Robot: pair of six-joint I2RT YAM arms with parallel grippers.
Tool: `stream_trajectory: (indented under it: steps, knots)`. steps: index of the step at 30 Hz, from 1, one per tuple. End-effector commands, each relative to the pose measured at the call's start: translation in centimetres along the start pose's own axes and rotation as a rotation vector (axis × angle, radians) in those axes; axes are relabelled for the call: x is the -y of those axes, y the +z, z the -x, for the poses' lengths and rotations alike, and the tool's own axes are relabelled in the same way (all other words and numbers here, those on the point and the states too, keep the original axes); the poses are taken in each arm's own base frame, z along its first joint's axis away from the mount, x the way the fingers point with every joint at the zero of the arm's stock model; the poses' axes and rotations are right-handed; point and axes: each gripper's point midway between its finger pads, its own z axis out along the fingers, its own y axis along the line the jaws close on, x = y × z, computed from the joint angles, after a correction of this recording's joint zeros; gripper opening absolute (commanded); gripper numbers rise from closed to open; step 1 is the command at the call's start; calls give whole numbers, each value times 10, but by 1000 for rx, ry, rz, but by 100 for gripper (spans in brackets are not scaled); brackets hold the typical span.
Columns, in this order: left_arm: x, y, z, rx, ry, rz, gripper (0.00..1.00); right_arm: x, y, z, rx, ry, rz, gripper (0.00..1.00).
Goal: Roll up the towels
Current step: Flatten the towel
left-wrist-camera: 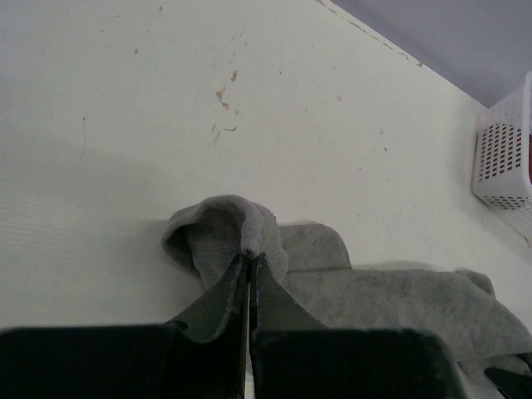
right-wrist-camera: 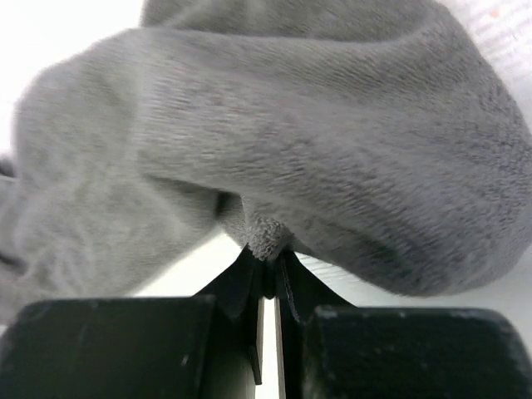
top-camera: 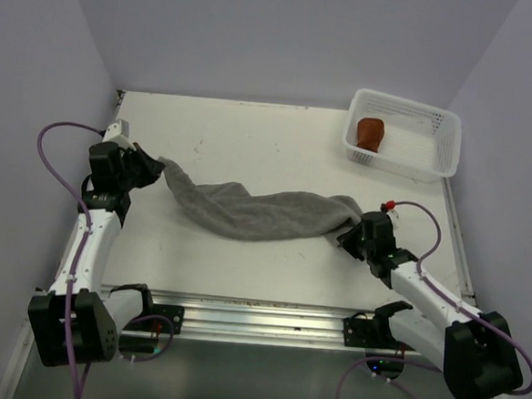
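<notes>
The grey towel (top-camera: 256, 212) is stretched across the middle of the table, sagging between the two grippers. My left gripper (top-camera: 154, 169) is shut on its left corner; in the left wrist view that gripper (left-wrist-camera: 249, 256) pinches a fold of the grey towel (left-wrist-camera: 233, 229). My right gripper (top-camera: 350, 235) is shut on the right end; in the right wrist view that gripper (right-wrist-camera: 266, 253) bites the hem of the grey towel (right-wrist-camera: 316, 133). The rust-brown towel (top-camera: 371, 132) lies rolled in the white basket.
The white mesh basket (top-camera: 418, 114) stands at the table's back right corner; it also shows in the left wrist view (left-wrist-camera: 503, 162). The table's back edge (top-camera: 254, 102) meets the wall. A metal rail runs along the near edge.
</notes>
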Motion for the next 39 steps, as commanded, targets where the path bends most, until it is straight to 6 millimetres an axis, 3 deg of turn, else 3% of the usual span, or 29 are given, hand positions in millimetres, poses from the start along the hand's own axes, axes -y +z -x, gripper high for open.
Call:
stream_trajectory:
  steps: [1,3,4,5,10,13,15,16,17,18,19,23,25,27,28,29,33,39]
  knots:
    - [9,-1,11,46,47,-43,0,-31,-21,31,66,7,42,2]
    - [9,-2,13,56,49,-38,0,-50,-40,45,84,4,83,0]
    - [9,-4,15,65,51,-37,0,-46,-47,43,66,1,57,0]
    - [9,-5,16,72,50,-30,0,-57,-58,51,78,-1,78,0]
    - [0,-10,26,110,42,36,0,-76,-102,69,96,30,125,0]
    - [-9,-13,29,118,35,89,0,-84,-111,76,87,57,136,0]
    - [-16,-14,31,131,32,133,0,-78,-106,85,89,94,115,0]
    - [-19,-16,30,127,30,149,0,-76,-96,76,20,120,119,0]
    - [-23,-17,32,135,29,176,0,-67,-87,83,12,177,109,0]
    - [-24,-18,33,139,31,185,0,-71,-79,86,-2,203,147,0]
    - [-26,-19,32,139,33,193,0,-67,-70,74,-70,224,161,0]
    - [-28,-20,32,137,35,203,0,-41,-27,77,-173,285,115,0]
    - [-26,-18,31,134,39,191,0,-36,-18,82,-181,273,104,1]
    - [-24,-17,30,131,39,177,0,-26,-9,83,-189,248,69,15]
    - [-23,-16,30,128,40,168,0,-27,-8,88,-176,219,69,32]
    - [-21,-14,28,120,39,155,0,-24,-5,93,-162,206,46,42]
    - [-20,-10,23,97,35,137,0,-25,-5,99,-164,150,40,50]
    - [-18,-7,20,83,31,120,0,-17,-26,107,-101,83,-15,54]
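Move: The right hand already pinches the near, tucked-under corner of the grey towel's right end; the spot it is taken to lies about 4 cm ahead, 5 cm to its right and 3 cm lower. The towel's folded right end is some 7 cm ahead and 1 cm right, and the rolled brown towel about 31 cm ahead and 7 cm right. From the left hand, which holds the towel's left end aloft, the spot is roughly 49 cm right, 5 cm back and 19 cm down. The right hand lifts the pinched corner of the grey towel about 16 cm almost straight up, fingertips tilting up, then swings right and a little forward while coming down, tips pointing down again, opens to let the cloth go slightly above where it started, and eases up and forward with the fingers open. Meanwhile the left hand keeps its shut grip on the raised left end, drawing it about 3 cm left and turning some 10 degrees counter-clockwise before giving back a little. ##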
